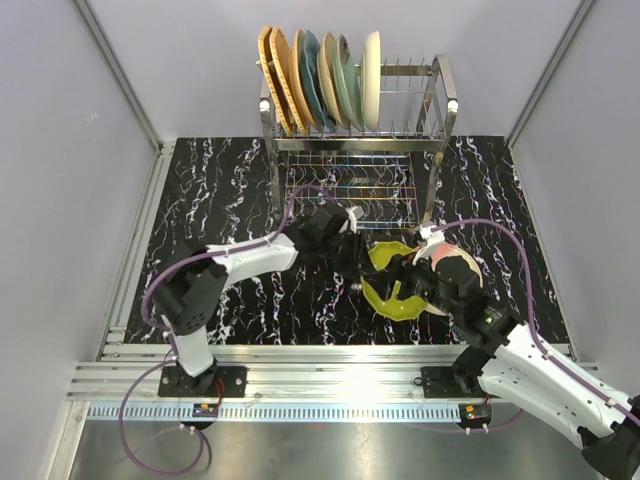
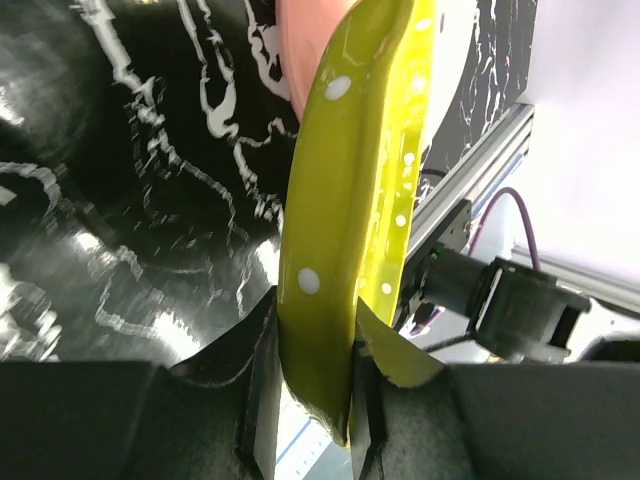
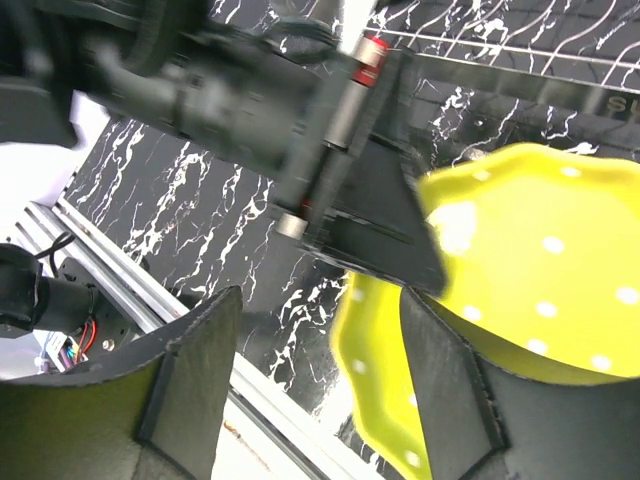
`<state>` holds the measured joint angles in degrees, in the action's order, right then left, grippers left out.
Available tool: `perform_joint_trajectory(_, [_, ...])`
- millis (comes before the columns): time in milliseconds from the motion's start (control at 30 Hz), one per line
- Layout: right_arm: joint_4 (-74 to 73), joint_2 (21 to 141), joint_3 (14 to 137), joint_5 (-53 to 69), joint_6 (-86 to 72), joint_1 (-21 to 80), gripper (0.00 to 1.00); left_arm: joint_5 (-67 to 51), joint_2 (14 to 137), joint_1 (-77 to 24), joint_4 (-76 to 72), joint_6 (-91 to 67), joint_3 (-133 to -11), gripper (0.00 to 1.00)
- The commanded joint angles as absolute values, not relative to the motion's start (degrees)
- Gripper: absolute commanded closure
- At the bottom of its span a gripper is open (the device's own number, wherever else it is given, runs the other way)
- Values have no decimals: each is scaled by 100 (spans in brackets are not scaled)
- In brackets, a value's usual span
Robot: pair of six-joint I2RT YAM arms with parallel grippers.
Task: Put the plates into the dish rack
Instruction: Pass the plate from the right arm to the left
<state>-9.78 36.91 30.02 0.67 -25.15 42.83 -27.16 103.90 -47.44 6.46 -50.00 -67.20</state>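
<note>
The dish rack [image 1: 441, 112] stands at the back with several plates [image 1: 320, 78] upright in its top tines. At the table's middle my left gripper [image 1: 362, 262] is shut on the rim of a yellow-green dotted plate [image 1: 396, 301], lifted and tilted. In the left wrist view that plate [image 2: 345, 200] stands on edge, pinched between the fingers [image 2: 262, 400]. My right gripper [image 1: 426, 281] is open at the plate's other side. Its jaws [image 3: 318, 300] stand wide, the plate's rim [image 3: 540, 270] lying loose against the right finger. A pink-edged plate [image 1: 459, 268] lies flat underneath.
The rack's lower grid shelf [image 1: 350, 185] faces the arms, just behind the left gripper. Aluminium rails [image 1: 320, 365] run along the near edge. White walls close in the left, right and back sides of the black marbled table [image 1: 220, 190].
</note>
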Motion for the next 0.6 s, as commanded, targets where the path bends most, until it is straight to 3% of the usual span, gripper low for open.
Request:
perform_joint_trajectory(0, [-1010,3674,3383,158,-2242,4359,27,-2778,9424,-4667,324,-4668,-6689,100])
perform_joint_trajectory(133, [-993,3726,3577,246,-2127,4351,23,-2435,8817,-4527,614,-4553,-6373,100])
perform_joint_trajectory(233, [-949,3910,3699,176,-1961,4473,8,-2032,8368,-4290,1045,-4535,-6153,100])
perform_joint_trajectory(333, [-932,4156,3823,-165,-1715,4745,2,-1575,7946,-4061,1431,-4553,-5951,100])
perform_joint_trajectory(567, [-501,5114,4043,-1840,-960,6051,0,-800,7383,-3683,2205,-4596,-5766,100])
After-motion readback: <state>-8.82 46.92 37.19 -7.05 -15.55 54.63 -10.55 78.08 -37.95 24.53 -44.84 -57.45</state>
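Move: The left hand already grips the rim of the yellow plate, whose middle lies about 7 cm to its right, level fore and aft and some 6 cm lower. From that hand the pink-and-white plates lie about 22 cm right, 2 ahead and 11 below; the rack's lower tier is roughly 22 cm ahead, 4 left and 5 lower. From the right hand the yellow plate's middle is about 4 cm right, 1 ahead and 13 below. Leftward and at first upward, the left hand carries the yellow plate away from the right hand, some 14 cm left and 4–5 cm up, edging forward late as it turns about 20 degrees counter-clockwise, grip kept. The right hand, already part open, spreads its fingers fully, lifts slightly, then follows about 4 cm left while sinking again. ##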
